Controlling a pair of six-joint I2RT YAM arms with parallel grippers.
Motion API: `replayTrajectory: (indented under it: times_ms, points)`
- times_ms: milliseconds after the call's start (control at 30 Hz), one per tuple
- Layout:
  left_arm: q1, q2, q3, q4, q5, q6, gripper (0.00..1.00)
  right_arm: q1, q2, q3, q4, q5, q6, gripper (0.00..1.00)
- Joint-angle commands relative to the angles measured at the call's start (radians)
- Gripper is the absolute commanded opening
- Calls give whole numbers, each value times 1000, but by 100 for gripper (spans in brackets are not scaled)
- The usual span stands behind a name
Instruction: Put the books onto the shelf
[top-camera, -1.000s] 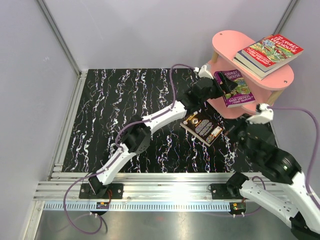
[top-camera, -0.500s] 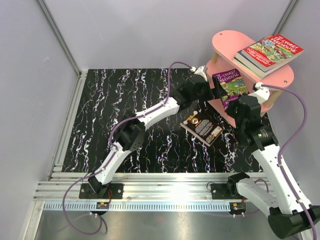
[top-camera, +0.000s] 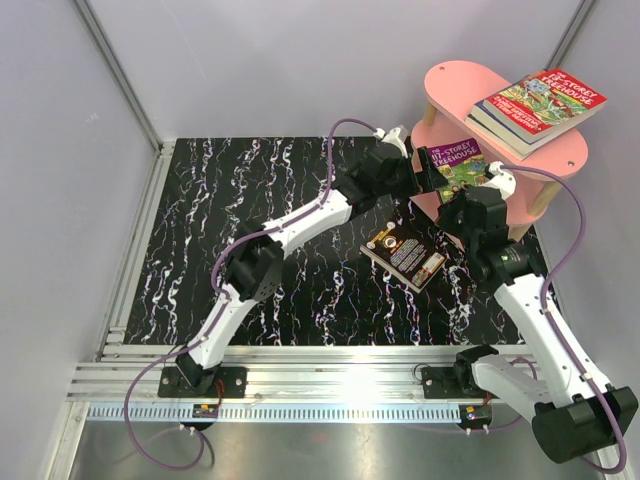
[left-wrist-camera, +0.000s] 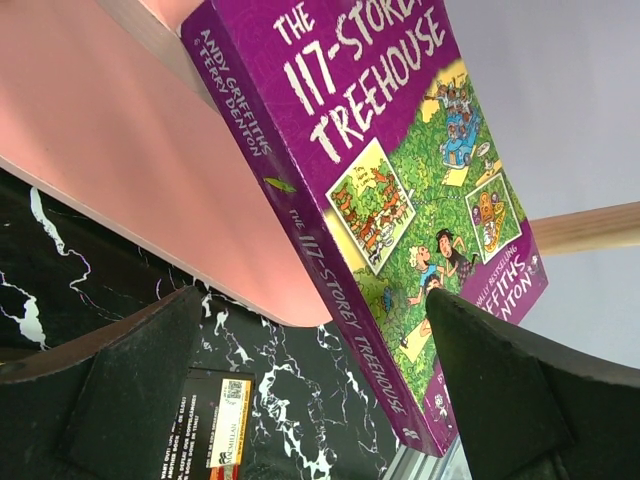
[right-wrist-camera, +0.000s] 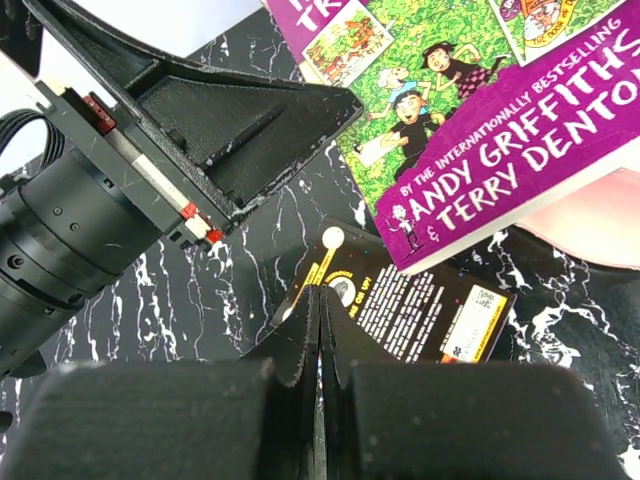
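A purple Treehouse book (top-camera: 456, 160) (left-wrist-camera: 400, 150) (right-wrist-camera: 480, 110) lies on the middle board of the pink shelf (top-camera: 450, 78) (left-wrist-camera: 110, 140), its near corner sticking out over the edge. My left gripper (top-camera: 424, 170) (left-wrist-camera: 320, 385) is open, one finger either side of that corner. Just right of it, my right gripper (top-camera: 456, 212) (right-wrist-camera: 320, 300) is shut on nothing, above the black book (top-camera: 403, 252) (right-wrist-camera: 430, 300) lying flat on the table. On the top board a red book (top-camera: 541, 98) rests on a dark-blue one.
The black marbled tabletop (top-camera: 250, 220) spreads out to the left of the shelf. Pale walls with metal corner posts close in the back and sides. A wooden shelf post (left-wrist-camera: 590, 228) stands behind the purple book. Both forearms crowd the shelf's front.
The right arm has swung up from the right until its gripper is beside the shelf. The purple book has stayed about where it was on the middle board as the left gripper drew back to the left.
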Motion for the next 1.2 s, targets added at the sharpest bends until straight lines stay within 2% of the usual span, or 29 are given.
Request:
replayTrajectory:
  times_ms: [0, 300, 467, 600, 700, 733, 767, 833, 867, 900, 1000, 1100, 1167]
  points:
    - [3, -55, 42, 54, 36, 1, 99, -5, -19, 33, 34, -17, -5, 0]
    - [1, -59, 44, 62, 50, -63, 99, -5, -178, 91, -95, -3, -21, 0]
    - [3, -170, -146, 178, 4, -57, 99, -5, -253, 108, -152, -6, -22, 0]
    - [4, -249, -237, 267, -6, -51, 99, -7, -278, 110, -175, 0, -28, 0]
    - [15, -271, -280, 318, 19, -72, 84, -5, -287, 107, -187, -3, -25, 0]
    - [20, -285, -290, 339, 33, -84, 76, -5, -293, 105, -189, -4, -24, 0]
    - [27, -294, -301, 348, 37, -92, 63, -5, -296, 99, -190, -9, -22, 0]
    - [36, -323, -350, 390, 54, -100, 50, -5, -307, 92, -195, -9, -21, 0]
    - [38, -329, -362, 390, 56, -100, 40, -5, -309, 90, -204, -4, -19, 0]
    - [41, -335, -379, 388, 60, -95, 25, -5, -313, 90, -209, -4, -19, 0]
    - [46, -333, -383, 366, 76, -63, 0, -5, -335, 111, -232, 28, -25, 0]
    - [44, -291, -361, 370, 99, -66, 0, -7, -355, 185, -282, 98, -42, 0]
    - [43, -235, -289, 338, 114, -71, 0, -7, -358, 254, -317, 132, -68, 0]
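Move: The purple 117-Storey book lies on the middle shelf board. From the open left gripper its middle is about 6 cm to the right, 1 cm back and 3 cm lower. From the shut right gripper it is some 10 cm ahead, 4 cm right and 2 cm lower. The black book on the table is about 10 cm back, 7 cm left and 20 cm below the left hand. The stack on the top board is some 16 cm right, 6 cm ahead and 15 cm above that hand. Leave the purple book on its shelf and back both grippers off it. After a slight shift in place, lift the left one about 8 cm and draw it some 5 cm left, tilting it roughly 15 degrees and shutting its wide-open fingers on nothing. Bring the right one, still shut, back about 9 cm and up as much, off the book's lower edge and slightly right, fingertips tipping up about 10 degrees. ##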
